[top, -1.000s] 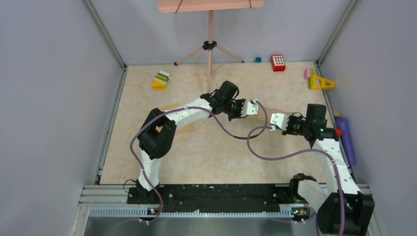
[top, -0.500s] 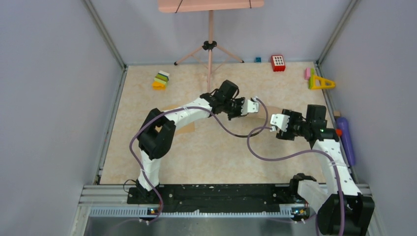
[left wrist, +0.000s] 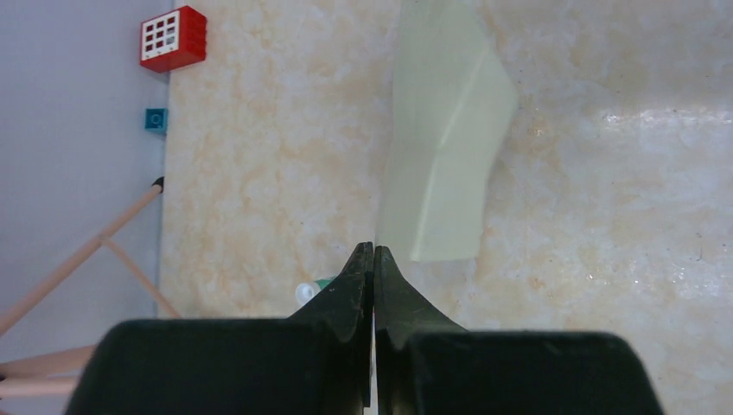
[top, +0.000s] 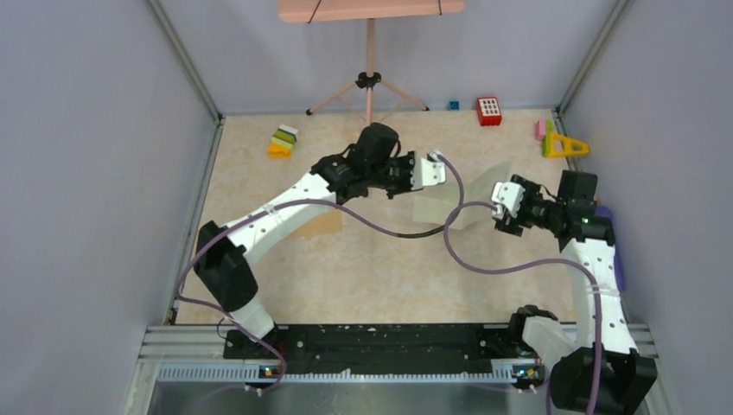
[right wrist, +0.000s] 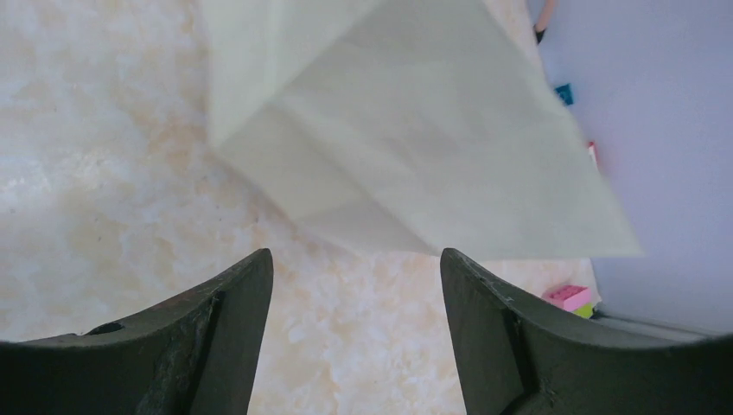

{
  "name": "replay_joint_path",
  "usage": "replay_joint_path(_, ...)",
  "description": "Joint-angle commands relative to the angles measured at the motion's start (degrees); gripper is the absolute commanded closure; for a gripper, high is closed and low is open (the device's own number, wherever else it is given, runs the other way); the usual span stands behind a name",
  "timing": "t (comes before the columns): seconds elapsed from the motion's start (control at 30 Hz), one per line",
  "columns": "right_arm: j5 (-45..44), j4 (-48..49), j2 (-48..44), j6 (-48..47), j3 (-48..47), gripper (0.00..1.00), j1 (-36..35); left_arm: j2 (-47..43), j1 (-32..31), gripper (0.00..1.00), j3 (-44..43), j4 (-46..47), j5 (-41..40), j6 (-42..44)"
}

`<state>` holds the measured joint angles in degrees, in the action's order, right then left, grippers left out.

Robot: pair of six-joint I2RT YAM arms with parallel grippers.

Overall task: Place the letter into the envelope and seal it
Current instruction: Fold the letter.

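Note:
The letter (top: 458, 201), a pale cream creased sheet, hangs bent above the table between my two grippers. My left gripper (top: 430, 170) is shut on its near edge; in the left wrist view the letter (left wrist: 445, 130) runs forward from the closed gripper (left wrist: 373, 252). My right gripper (top: 503, 205) stands open just right of the sheet. In the right wrist view the letter (right wrist: 406, 147) lies beyond the gripper (right wrist: 354, 255), with nothing between its fingers. The brown envelope (top: 327, 226) lies flat on the table, mostly hidden under my left arm.
A tripod (top: 369, 82) stands at the back centre. Toys line the back: stacked coloured blocks (top: 283, 140), a red block (top: 488, 110), a small blue cube (top: 453, 105), a pink block (top: 540, 128) and a yellow triangle (top: 564, 145). Grey walls close in left and right.
My right gripper has opened, let go of the letter and risen a little. My left arm has stretched farther back, lifting the letter in its shut jaws.

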<state>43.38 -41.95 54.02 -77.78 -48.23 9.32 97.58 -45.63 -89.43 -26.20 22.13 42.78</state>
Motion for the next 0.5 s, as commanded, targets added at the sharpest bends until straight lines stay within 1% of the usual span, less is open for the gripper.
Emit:
replay_joint_path(0.0, 13.84, -0.01, 0.99, 8.02, -8.24, 0.29, 1.81, -5.68, -0.97, 1.0, -1.96, -6.0, -3.06, 0.39)
replay_joint_path(0.1, 19.28, -5.23, 0.8, 7.88, -13.38, 0.29, 1.84, -7.19, -1.6, 1.0, -5.17, -12.19, -5.55, 1.18)
replay_joint_path(0.17, 21.09, -10.25, 0.59, 6.21, -16.98, 0.25, 1.8, -8.11, -2.3, 1.0, -6.54, -16.3, -7.82, 2.55)
replay_joint_path(0.2, 21.97, -12.8, 0.49, 5.09, -18.85, 0.22, 1.83, -8.46, -2.62, 1.0, -6.97, -18.23, -9.12, 3.36)
replay_joint_path(0.3, 24.12, -18.36, -0.47, 3.66, -22.49, 0.06, 1.84, -10.14, -3.42, 1.0, -6.66, -22.06, -12.79, 4.69)
replay_joint_path(0.33, 25.48, -19.16, -1.01, 3.29, -22.3, 0.02, 1.76, -10.73, -3.72, 1.0, -6.5, -23.42, -13.52, 5.31)
replay_joint_path(0.4, 29.65, -18.81, -2.48, 2.8, -20.19, 0.01, 1.71, -11.89, -4.88, 1.0, -6.38, -26.56, -15.18, 6.76)
replay_joint_path(0.43, 31.74, -17.29, -3.01, 4.89, -18.73, 0.01, 1.37, -12.35, -5.71, 1.0, -6.3, -28.18, -16.56, 7.46)
replay_joint_path(0.47, 33.22, -14.11, -3.53, 8.91, -17.37, 0.01, 0.57, -12.72, -6.69, 1.0, -6.21, -29.38, -18.1, 7.95)
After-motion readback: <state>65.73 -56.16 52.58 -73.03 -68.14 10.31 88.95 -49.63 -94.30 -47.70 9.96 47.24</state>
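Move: The letter hangs from the closed left fingers, its middle some 9 cm to the right, 2 cm back and 8 cm below. The envelope's middle lies about 26 cm left, 2 cm back, some 22 cm below; the glue stick 8 cm ahead and 6 cm left, the tripod foot 3 cm ahead and 12 cm left, both roughly 21 cm down. From the empty, open right hand, the letter's middle is about 13 cm left, 4 cm ahead and 4 cm below. Left hand draws the held letter about 8 cm left, back, up; empty right rises 13 cm, leftward, opening wider. ##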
